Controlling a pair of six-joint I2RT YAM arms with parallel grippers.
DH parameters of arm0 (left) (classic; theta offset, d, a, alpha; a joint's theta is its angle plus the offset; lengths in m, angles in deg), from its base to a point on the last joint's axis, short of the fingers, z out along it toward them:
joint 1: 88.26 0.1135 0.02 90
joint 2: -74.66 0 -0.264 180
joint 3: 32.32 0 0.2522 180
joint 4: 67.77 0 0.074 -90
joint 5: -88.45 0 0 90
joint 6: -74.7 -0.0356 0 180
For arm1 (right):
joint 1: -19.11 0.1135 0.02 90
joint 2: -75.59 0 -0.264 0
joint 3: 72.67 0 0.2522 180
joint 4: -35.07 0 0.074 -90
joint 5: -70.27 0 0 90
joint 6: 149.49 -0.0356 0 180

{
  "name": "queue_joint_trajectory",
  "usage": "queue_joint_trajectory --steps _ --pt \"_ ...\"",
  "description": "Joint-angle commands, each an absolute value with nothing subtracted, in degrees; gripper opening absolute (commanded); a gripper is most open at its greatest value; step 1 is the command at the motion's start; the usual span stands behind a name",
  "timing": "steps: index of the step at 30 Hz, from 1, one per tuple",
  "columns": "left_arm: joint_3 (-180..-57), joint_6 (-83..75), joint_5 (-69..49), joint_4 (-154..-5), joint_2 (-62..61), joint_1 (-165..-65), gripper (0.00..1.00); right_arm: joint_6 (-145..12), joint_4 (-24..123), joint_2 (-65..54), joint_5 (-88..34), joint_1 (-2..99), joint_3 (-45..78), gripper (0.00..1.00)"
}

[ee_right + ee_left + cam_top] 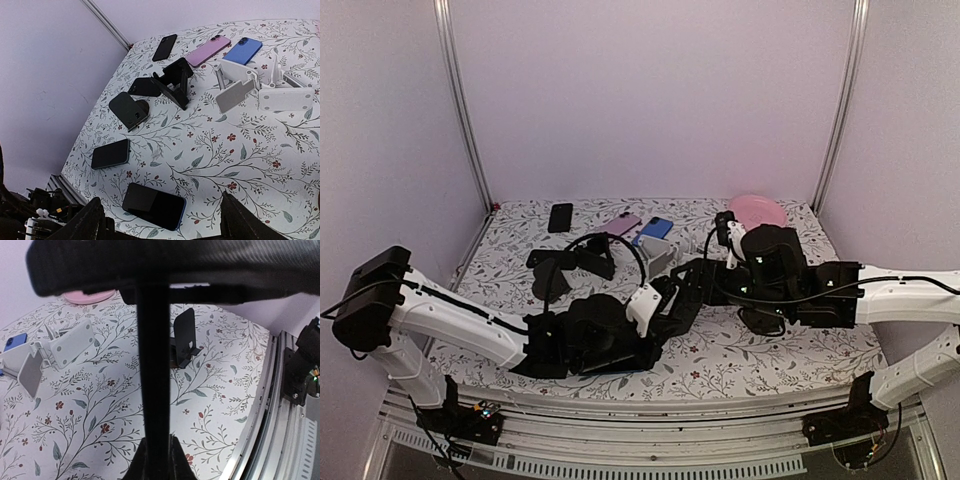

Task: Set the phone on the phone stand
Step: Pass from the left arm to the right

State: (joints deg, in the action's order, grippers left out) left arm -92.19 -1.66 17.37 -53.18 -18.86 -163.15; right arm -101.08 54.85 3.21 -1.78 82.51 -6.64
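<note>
My left gripper (156, 460) is shut on a black phone (152, 365), seen edge-on as a thin dark slab rising up the left wrist view. Past it a black phone stand (185, 337) stands upright on the floral table, apart from the phone. In the top view the left gripper (665, 303) sits mid-table, close to the right arm's head. My right gripper (167, 226) is closed above the table with the same black phone between its fingers; a dark phone with a blue edge (154, 205) lies flat just below it.
Two white stands (70, 345) (31, 372) sit left of the black one. More black stands (129, 110) (170, 82), a dark phone (111, 153), and black (560, 217), pink (618, 224) and blue (656, 228) phones lie further off. A pink plate (758, 210) is at the back right.
</note>
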Motion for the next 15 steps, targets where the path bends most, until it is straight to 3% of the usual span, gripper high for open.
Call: queue_joint_trajectory --steps 1,5,9,15 --pt "-93.6 -5.1 18.4 -49.3 -18.0 -164.3 0.01 -104.3 57.2 4.0 1.7 82.8 -4.1 0.28" --pt "-95.4 -4.7 18.1 -49.8 -18.8 -164.3 0.11 -104.5 58.4 4.8 2.8 82.8 -3.3 0.27" --pt "-96.9 -4.3 18.7 -49.7 -19.9 -164.3 0.29 -104.1 59.2 6.5 4.0 82.8 -3.7 0.25" --pt "-98.0 -3.4 18.5 -48.8 -21.2 -164.1 0.64 -102.0 60.9 11.5 5.7 80.1 -6.4 0.25"
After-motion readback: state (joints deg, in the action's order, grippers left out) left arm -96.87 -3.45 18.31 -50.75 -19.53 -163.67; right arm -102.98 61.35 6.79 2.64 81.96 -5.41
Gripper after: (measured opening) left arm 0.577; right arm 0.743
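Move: The phone stand it is bound for lies about 18 cm to the right of the right hand, level with it front to back and some 19 cm below. The held phone's middle is roughly 3 cm back and 4 cm below that hand, 1 cm to its left; the white stand is 17 cm ahead, 5 cm to the right and 19 cm down. From the left hand, the phone's middle lies about 3 cm ahead, 1 cm to the right and 4 cm up. Letting go of the phone's lower end, the left fingers spread from nearly shut to over half open while that hand rises about 4 cm and drifts some 2 cm to the right. The right hand, already gripping the upper end, keeps its hold and carries the phone nearly 3 cm to the right towards the stand, rising slightly and turning about 5 degrees clockwise. ##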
